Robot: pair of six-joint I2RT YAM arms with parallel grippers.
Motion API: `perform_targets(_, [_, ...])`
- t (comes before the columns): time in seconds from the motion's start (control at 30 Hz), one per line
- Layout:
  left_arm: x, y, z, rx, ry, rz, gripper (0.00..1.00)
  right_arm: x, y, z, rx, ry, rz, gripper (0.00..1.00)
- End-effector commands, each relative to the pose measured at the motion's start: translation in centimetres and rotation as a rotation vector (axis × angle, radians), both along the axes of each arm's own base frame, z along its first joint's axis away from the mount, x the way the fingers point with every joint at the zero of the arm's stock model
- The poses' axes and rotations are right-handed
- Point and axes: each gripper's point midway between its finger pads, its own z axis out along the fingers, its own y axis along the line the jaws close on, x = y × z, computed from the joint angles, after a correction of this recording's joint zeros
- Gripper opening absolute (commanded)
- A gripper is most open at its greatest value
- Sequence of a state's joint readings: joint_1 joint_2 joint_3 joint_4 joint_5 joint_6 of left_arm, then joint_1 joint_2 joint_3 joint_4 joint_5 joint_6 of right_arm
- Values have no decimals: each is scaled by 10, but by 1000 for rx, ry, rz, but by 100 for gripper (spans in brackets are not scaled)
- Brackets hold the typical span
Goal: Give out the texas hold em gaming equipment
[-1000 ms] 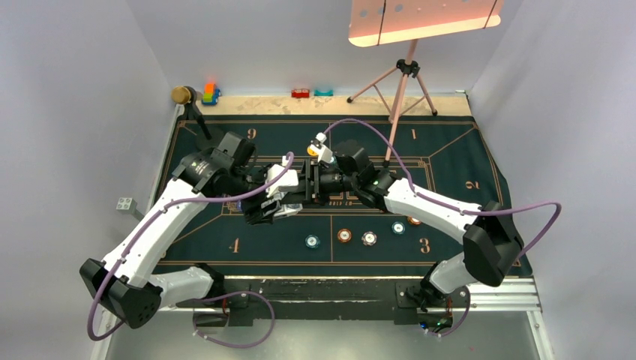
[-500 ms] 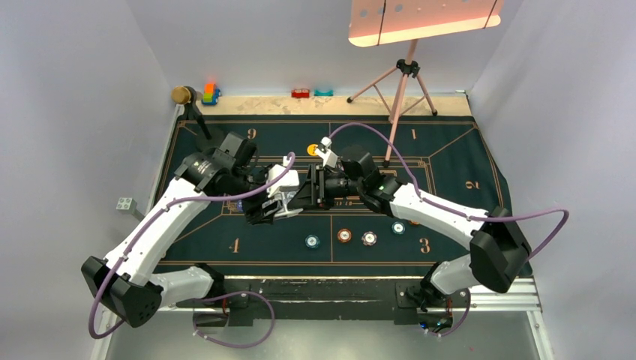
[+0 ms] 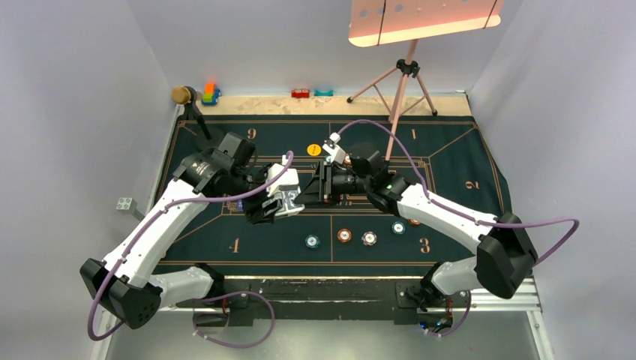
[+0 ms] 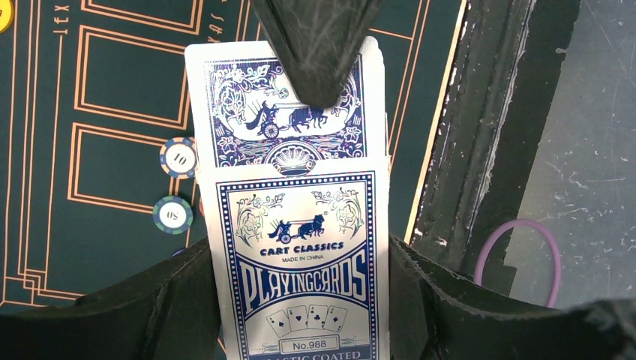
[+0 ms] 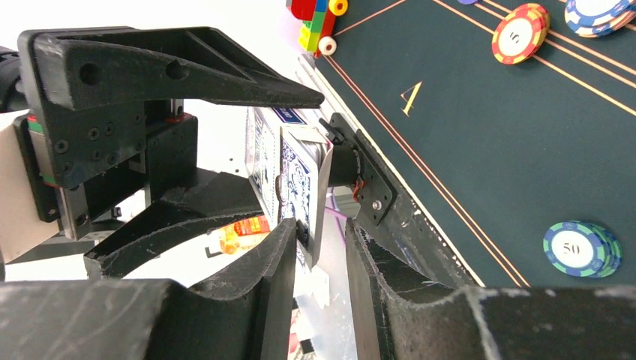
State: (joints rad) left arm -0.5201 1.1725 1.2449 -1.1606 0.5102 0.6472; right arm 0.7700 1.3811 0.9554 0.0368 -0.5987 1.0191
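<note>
My left gripper (image 4: 300, 307) is shut on a blue and white playing-card box (image 4: 300, 262), held above the felt near the middle (image 3: 287, 199). A blue-backed card (image 4: 285, 112) sticks out of the box's top. My right gripper (image 5: 319, 247) faces it from the right (image 3: 309, 189). Its jaws straddle the protruding cards (image 5: 289, 176): one finger touches them and a gap shows at the other. One right finger (image 4: 315, 52) overlaps the card's top. Teal (image 3: 312, 241), orange (image 3: 344, 235) and white (image 3: 369, 238) chips lie on the mat. A yellow button (image 3: 314, 150) lies farther back.
The dark green felt mat (image 3: 465, 172) covers the table. A pink tripod (image 3: 397, 82) stands at the back right. Toy blocks (image 3: 211, 94) and a brown ball on a stand (image 3: 181, 94) sit at the back left. More chips (image 3: 398, 228) lie under the right forearm.
The right gripper's jaws have narrowed around the cards. Its wrist and forearm shifted right, uncovering the yellow button. The left arm and box stayed almost still.
</note>
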Motion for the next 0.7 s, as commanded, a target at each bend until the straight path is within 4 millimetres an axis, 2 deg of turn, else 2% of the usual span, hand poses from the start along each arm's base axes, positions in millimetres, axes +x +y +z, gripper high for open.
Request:
perform_targets(0.0, [-6, -8, 13, -74, -18, -22, 0, 4, -12, 10, 10, -49, -12, 33])
perform_targets(0.23, [-8, -8, 14, -79, -15, -22, 0, 7, -20, 8, 1, -56, -27, 34])
perform_targets(0.33, [-8, -9, 13, -78, -10, -20, 0, 12, -18, 16, 8, -89, -37, 48])
perform_targets(0.43, [-7, -10, 11, -80, 1, -20, 0, 11, -12, 24, 20, -107, -21, 58])
perform_targets(0.67, [-4, -13, 13, -82, 1, -22, 0, 1, 13, 25, 44, -93, 45, 61])
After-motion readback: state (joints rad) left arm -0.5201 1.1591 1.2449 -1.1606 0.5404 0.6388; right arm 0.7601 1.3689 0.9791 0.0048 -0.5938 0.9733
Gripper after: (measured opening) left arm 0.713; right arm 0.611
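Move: The playing cards, their ends sticking out of the box gripped by the left hand, lie about 4 cm left of the right hand, 1 cm back and level; from the left hand their middle is some 3 cm right and 2 cm down. On the table 20 cm below the right hand, the teal chip stack is about 8 cm back and 1 cm right, the orange chip stack 7 cm back and 11 cm right. The right hand draws about 2 cm right, away from the cards, opening its fingers and starting back left. ##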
